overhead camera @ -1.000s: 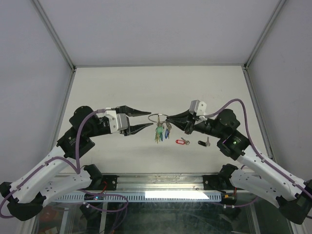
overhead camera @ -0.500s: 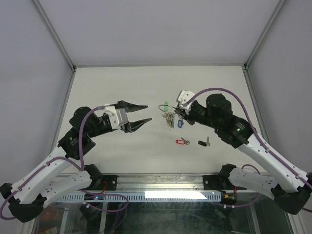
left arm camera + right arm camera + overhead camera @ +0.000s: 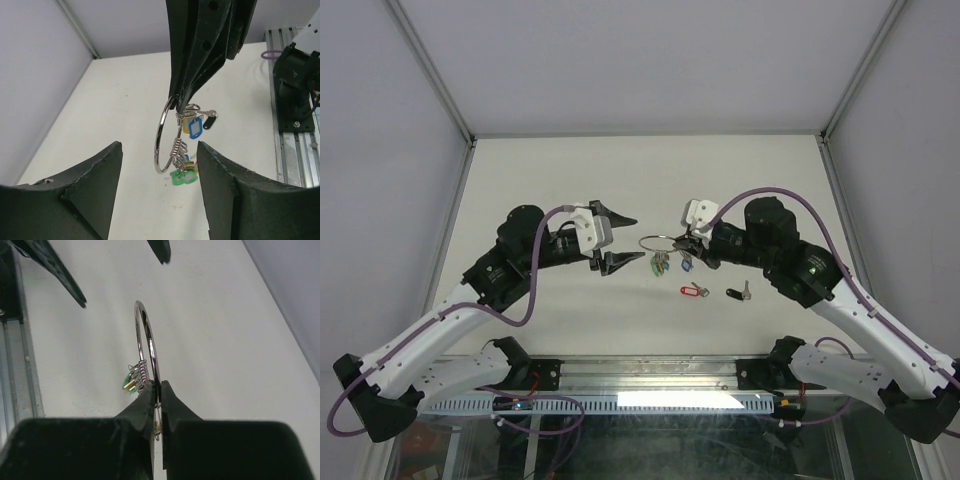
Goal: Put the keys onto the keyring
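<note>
The keyring [image 3: 655, 242], a silver wire ring with a hanging bunch of small keys and blue, yellow and green tags [image 3: 666, 263], is held above the table. My right gripper [image 3: 682, 243] is shut on the ring's right side; the right wrist view shows the wire [image 3: 145, 330] pinched between its tips [image 3: 158, 385]. My left gripper [image 3: 638, 239] is open, its fingers on either side of the ring's left end [image 3: 160, 137] without touching it. A red-tagged key [image 3: 695, 291] and a black-tagged key [image 3: 737, 294] lie on the table. No loose green-tagged key shows.
Metal frame posts [image 3: 450, 205] and grey walls border the white table [image 3: 570, 170]. A metal rail [image 3: 650, 372] with the arm bases runs along the near edge. The black-tagged key also shows in the left wrist view [image 3: 210, 120], behind the ring.
My right gripper has brought the keyring down and leftward, and the ring now points at the left gripper. My left arm has reached right, its open jaws now around the ring's end.
</note>
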Controlling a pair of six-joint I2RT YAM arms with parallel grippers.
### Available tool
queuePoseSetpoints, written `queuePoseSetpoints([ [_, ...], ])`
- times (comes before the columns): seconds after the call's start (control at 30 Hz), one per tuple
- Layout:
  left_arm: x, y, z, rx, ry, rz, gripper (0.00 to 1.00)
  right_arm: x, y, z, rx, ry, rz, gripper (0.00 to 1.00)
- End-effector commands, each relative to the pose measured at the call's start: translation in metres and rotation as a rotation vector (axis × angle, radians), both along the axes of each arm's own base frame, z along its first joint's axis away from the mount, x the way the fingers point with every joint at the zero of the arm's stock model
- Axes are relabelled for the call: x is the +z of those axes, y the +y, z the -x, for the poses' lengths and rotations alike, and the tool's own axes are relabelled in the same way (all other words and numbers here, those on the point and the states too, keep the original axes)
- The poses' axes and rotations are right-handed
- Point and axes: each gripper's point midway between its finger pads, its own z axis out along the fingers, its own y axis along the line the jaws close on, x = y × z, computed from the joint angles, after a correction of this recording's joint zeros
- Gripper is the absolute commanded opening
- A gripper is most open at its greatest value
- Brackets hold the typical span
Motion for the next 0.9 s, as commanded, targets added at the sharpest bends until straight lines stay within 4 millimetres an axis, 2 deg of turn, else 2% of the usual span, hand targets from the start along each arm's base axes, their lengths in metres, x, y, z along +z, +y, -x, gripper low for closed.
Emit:
queuePoseSetpoints([
  [0.0,0.007,-0.005,0.005,-0.058,-0.02,-0.019,0.6,0.032,0.018,0.019,0.158,-0.061,-0.101,0.0],
  [0.1,0.005,-0.008,0.007,-0.085,-0.012,-0.032,0.6,0.034,0.023,0.026,0.207,-0.064,-0.119,0.0],
  [0.2,-0.001,-0.013,0.011,-0.126,0.004,-0.052,0.54,0.036,0.027,0.028,0.226,-0.067,-0.137,0.0],
  [0.37,-0.004,-0.017,0.013,-0.159,0.015,-0.066,0.39,0.034,0.033,0.028,0.252,-0.056,-0.145,0.0],
  [0.53,-0.006,-0.018,0.013,-0.162,0.021,-0.071,0.34,0.036,0.039,0.029,0.274,-0.055,-0.162,0.0],
  [0.7,-0.007,-0.018,0.012,-0.16,0.023,-0.074,0.15,0.038,0.042,0.031,0.294,-0.052,-0.177,0.0],
  [0.77,-0.006,-0.018,0.01,-0.15,0.022,-0.074,0.0,0.038,0.043,0.032,0.294,-0.054,-0.186,0.0],
  [0.83,-0.003,-0.016,0.008,-0.134,0.014,-0.071,0.0,0.038,0.042,0.031,0.283,-0.056,-0.191,0.0],
  [0.87,-0.001,-0.015,0.008,-0.125,0.008,-0.069,0.0,0.037,0.041,0.03,0.27,-0.056,-0.195,0.04],
])
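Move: The left hand is open and empty; the middle of the keyring lies about 5 cm to its right, roughly 2 cm ahead and 4 cm lower. Below the ring, green-tagged keys hang about 4 cm right, 1 cm ahead and 8 cm under the left hand, and a blue key hangs 9 cm right, 1 cm ahead and 8 cm down. From the right hand, which grips the ring, the left gripper is some 8 cm left, 2 cm back and 4 cm higher. Down first, about 3 cm, then easing slightly right and back, the left hand brings its open fingers around the near side of the keyring and shuts them, pinching the wire. Meanwhile the right hand keeps its closed grip and carries the ring left and back, some 4 cm in all, towards the left fingers, turning about 15 degrees counter-clockwise. ##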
